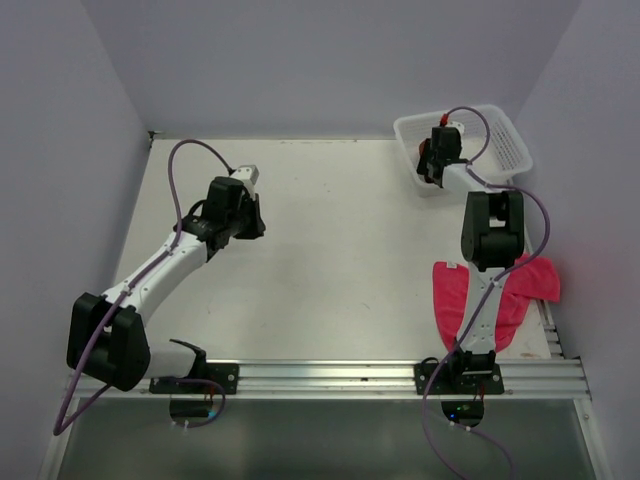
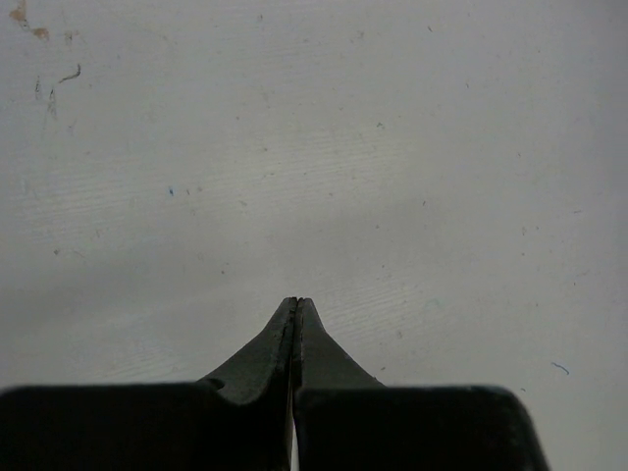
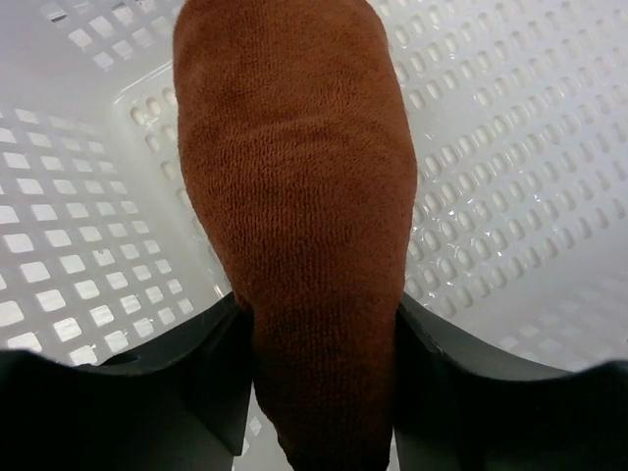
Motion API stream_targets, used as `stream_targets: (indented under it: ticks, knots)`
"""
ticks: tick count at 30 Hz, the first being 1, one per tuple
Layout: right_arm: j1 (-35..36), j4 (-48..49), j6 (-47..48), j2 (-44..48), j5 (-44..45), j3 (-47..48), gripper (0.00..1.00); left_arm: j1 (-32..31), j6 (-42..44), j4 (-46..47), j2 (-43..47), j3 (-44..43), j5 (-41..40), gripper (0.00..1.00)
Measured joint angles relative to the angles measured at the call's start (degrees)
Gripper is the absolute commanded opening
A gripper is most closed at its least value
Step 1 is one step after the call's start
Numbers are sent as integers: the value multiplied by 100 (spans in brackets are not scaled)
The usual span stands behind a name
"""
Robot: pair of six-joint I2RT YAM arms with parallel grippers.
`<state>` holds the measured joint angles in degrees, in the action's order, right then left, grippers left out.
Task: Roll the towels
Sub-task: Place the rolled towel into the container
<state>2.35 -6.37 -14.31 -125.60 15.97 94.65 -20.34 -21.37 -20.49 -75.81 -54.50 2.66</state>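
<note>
The rust-brown towel [image 3: 294, 177], rolled into a thick bundle, stands inside the white mesh basket [image 1: 508, 140] at the back right. My right gripper [image 3: 316, 304] reaches into the basket and is opening around the roll's lower end, with both fingers against its sides. In the top view the right gripper [image 1: 437, 160] covers the brown towel. The pink towel [image 1: 500, 290] lies spread and rumpled on the table at the near right, partly under the right arm. My left gripper [image 2: 296, 300] is shut and empty, hovering over bare table at the left [image 1: 258, 222].
The basket's perforated walls [image 3: 510, 147] close in around the right gripper on both sides. Grey walls enclose the table on the left, back and right. A metal rail [image 1: 330, 375] runs along the near edge between the arm bases.
</note>
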Motion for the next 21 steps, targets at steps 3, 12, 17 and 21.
stream_targets:
  ticks: [3, 12, 17, 21]
  knots:
    - [0, -9, 28, -98, 7, 39, 61, 9, 0, 0, -20, 0, 57, 0]
    - [-50, -348, 26, -271, -35, 251, 77, 7, 0, 4, -20, 0, 192, 0]
    - [-61, -592, 42, -271, -55, 439, 82, 9, 0, 7, -20, 0, 313, 0]
    - [-63, -758, 52, -267, -57, 669, 82, 9, 0, 7, -20, 0, 363, 0]
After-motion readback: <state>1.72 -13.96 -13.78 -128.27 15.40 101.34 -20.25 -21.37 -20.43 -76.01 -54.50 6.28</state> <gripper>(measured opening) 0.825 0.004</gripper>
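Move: The rolled towel is already inside the container, flanked by the right hand's partly opened fingers; its middle lies about 2 cm ahead and 3 cm below that hand. The container's middle is some 11 cm to the right, 2 cm ahead and 3 cm below, while its left wall stands only about 6 cm to the left, level fore and aft and 3 cm below. From the left hand, the towel lies about 27 cm ahead, 50 cm right and 11 cm lower. The rolled towel is let go down in the container: the right fingers, already loosening, keep spreading from about half to mostly open as the hand sinks some 2 cm with it. The hand then turns back and rises about 2 cm to its starting height, fingertips tipping down roughly 5 degrees and parting from the towel's sides. ##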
